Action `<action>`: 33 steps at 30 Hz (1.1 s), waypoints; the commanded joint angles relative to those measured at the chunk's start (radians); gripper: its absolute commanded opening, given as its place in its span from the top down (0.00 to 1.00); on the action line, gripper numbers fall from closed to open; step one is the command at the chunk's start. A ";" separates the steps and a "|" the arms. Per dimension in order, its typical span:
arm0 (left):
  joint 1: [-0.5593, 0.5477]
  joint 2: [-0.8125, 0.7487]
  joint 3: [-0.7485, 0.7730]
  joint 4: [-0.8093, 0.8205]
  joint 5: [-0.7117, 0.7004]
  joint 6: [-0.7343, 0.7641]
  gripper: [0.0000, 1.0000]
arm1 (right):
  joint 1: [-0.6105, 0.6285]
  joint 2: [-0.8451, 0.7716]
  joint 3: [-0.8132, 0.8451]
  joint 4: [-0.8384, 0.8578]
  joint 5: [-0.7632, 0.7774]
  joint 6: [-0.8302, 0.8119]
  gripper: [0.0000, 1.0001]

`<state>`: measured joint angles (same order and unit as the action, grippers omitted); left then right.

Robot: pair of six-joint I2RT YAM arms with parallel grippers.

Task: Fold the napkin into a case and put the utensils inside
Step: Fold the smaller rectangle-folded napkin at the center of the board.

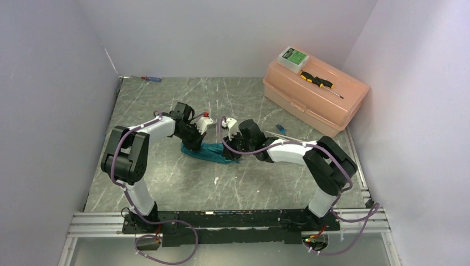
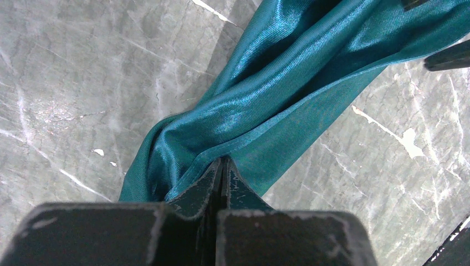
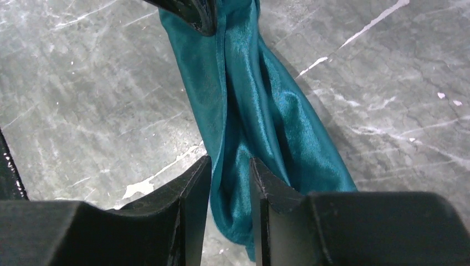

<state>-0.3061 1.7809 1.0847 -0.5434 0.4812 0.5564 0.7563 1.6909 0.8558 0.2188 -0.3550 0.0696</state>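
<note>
The teal napkin (image 1: 210, 152) lies bunched into a long twisted strip on the marble table, stretched between both grippers. My left gripper (image 2: 223, 160) is shut, its tips pinching the hem at one end of the napkin (image 2: 277, 83). My right gripper (image 3: 230, 163) stands open at the other end, with the napkin (image 3: 249, 111) hanging between its fingers and a gap of table showing beside the left finger. In the top view, a small blue utensil (image 1: 280, 128) and thin white sticks (image 1: 275, 134) lie to the right of the right gripper (image 1: 238, 148).
A pink toolbox (image 1: 316, 97) sits at the back right, carrying a yellow-and-black screwdriver (image 1: 318, 82) and a green-and-white box (image 1: 292, 57). A red-and-blue screwdriver (image 1: 151, 78) lies at the back left corner. Walls close in on three sides.
</note>
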 commanded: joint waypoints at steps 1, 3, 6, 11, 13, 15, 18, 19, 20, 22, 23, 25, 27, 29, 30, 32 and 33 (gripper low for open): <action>0.011 0.016 -0.026 -0.032 -0.050 0.005 0.97 | -0.004 0.032 0.050 -0.004 -0.053 -0.062 0.67; 0.012 0.014 -0.027 -0.032 -0.054 0.007 0.97 | -0.006 0.035 0.042 -0.004 -0.090 -0.062 0.68; 0.013 0.016 -0.026 -0.030 -0.057 0.007 0.97 | -0.007 0.040 0.042 -0.019 -0.123 -0.090 0.68; 0.015 0.015 -0.023 -0.029 -0.059 0.004 0.97 | -0.007 0.048 0.056 -0.090 -0.132 -0.136 0.70; 0.014 0.015 -0.022 -0.029 -0.059 0.001 0.97 | -0.007 0.041 0.052 -0.113 -0.118 -0.158 0.69; 0.015 0.015 -0.022 -0.030 -0.061 0.003 0.97 | -0.007 0.034 0.051 -0.143 -0.097 -0.183 0.71; 0.015 0.016 -0.023 -0.030 -0.061 0.004 0.97 | -0.007 0.040 0.064 -0.172 -0.069 -0.204 0.97; 0.015 0.016 -0.023 -0.030 -0.060 0.004 0.97 | -0.007 0.042 0.071 -0.174 -0.063 -0.203 1.00; 0.015 0.015 -0.021 -0.031 -0.060 0.002 0.97 | -0.007 0.041 0.074 -0.171 -0.062 -0.203 1.00; 0.016 0.014 -0.006 -0.038 -0.057 -0.011 0.97 | -0.008 0.037 0.081 -0.161 -0.069 -0.197 1.00; 0.017 0.011 0.008 -0.049 -0.051 -0.020 0.97 | -0.009 0.035 0.088 -0.161 -0.083 -0.194 1.00; 0.028 0.011 0.050 -0.077 -0.023 -0.055 0.97 | -0.013 0.040 0.113 -0.171 -0.101 -0.194 1.00; 0.040 0.012 0.106 -0.116 0.021 -0.097 0.97 | -0.019 0.053 0.141 -0.192 -0.114 -0.195 1.00; 0.046 0.013 0.152 -0.152 0.071 -0.134 0.97 | -0.030 0.074 0.168 -0.213 -0.138 -0.191 1.00; 0.048 0.012 0.168 -0.167 0.089 -0.148 0.97 | -0.038 0.084 0.177 -0.214 -0.151 -0.187 1.00; 0.049 0.012 0.187 -0.180 0.117 -0.181 0.97 | -0.051 0.102 0.191 -0.233 -0.173 -0.178 1.00; 0.053 0.014 0.191 -0.177 0.128 -0.196 0.97 | -0.055 0.110 0.195 -0.236 -0.185 -0.176 1.00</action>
<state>-0.2607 1.7981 1.2179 -0.6674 0.5179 0.4469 0.7258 1.7664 1.0035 0.0105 -0.4732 -0.1051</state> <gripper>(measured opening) 0.033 0.013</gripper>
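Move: The right fingers stand slightly open above the napkin's near hem; the spot they go for is about 2 cm back, 1 cm to the right and 3 cm down. The napkin's right end lies some 6 cm right and 2 cm back, and a white table mark 8 cm back and 2 cm left. From the shut left fingertips, already on the napkin's left part, that hem spot is about 11 cm right and 4 cm back. The right fingers close on the near hem and pinch it after easing about 3 cm down and 2 cm back, the wrist turning some 10 degrees counter-clockwise; they then carry it up and forward about 2.5 cm each. The left hand first stays put on the napkin with its fingers shut, then near the end rises about 3 cm and goes 1.5 cm forward, still pinching cloth. ##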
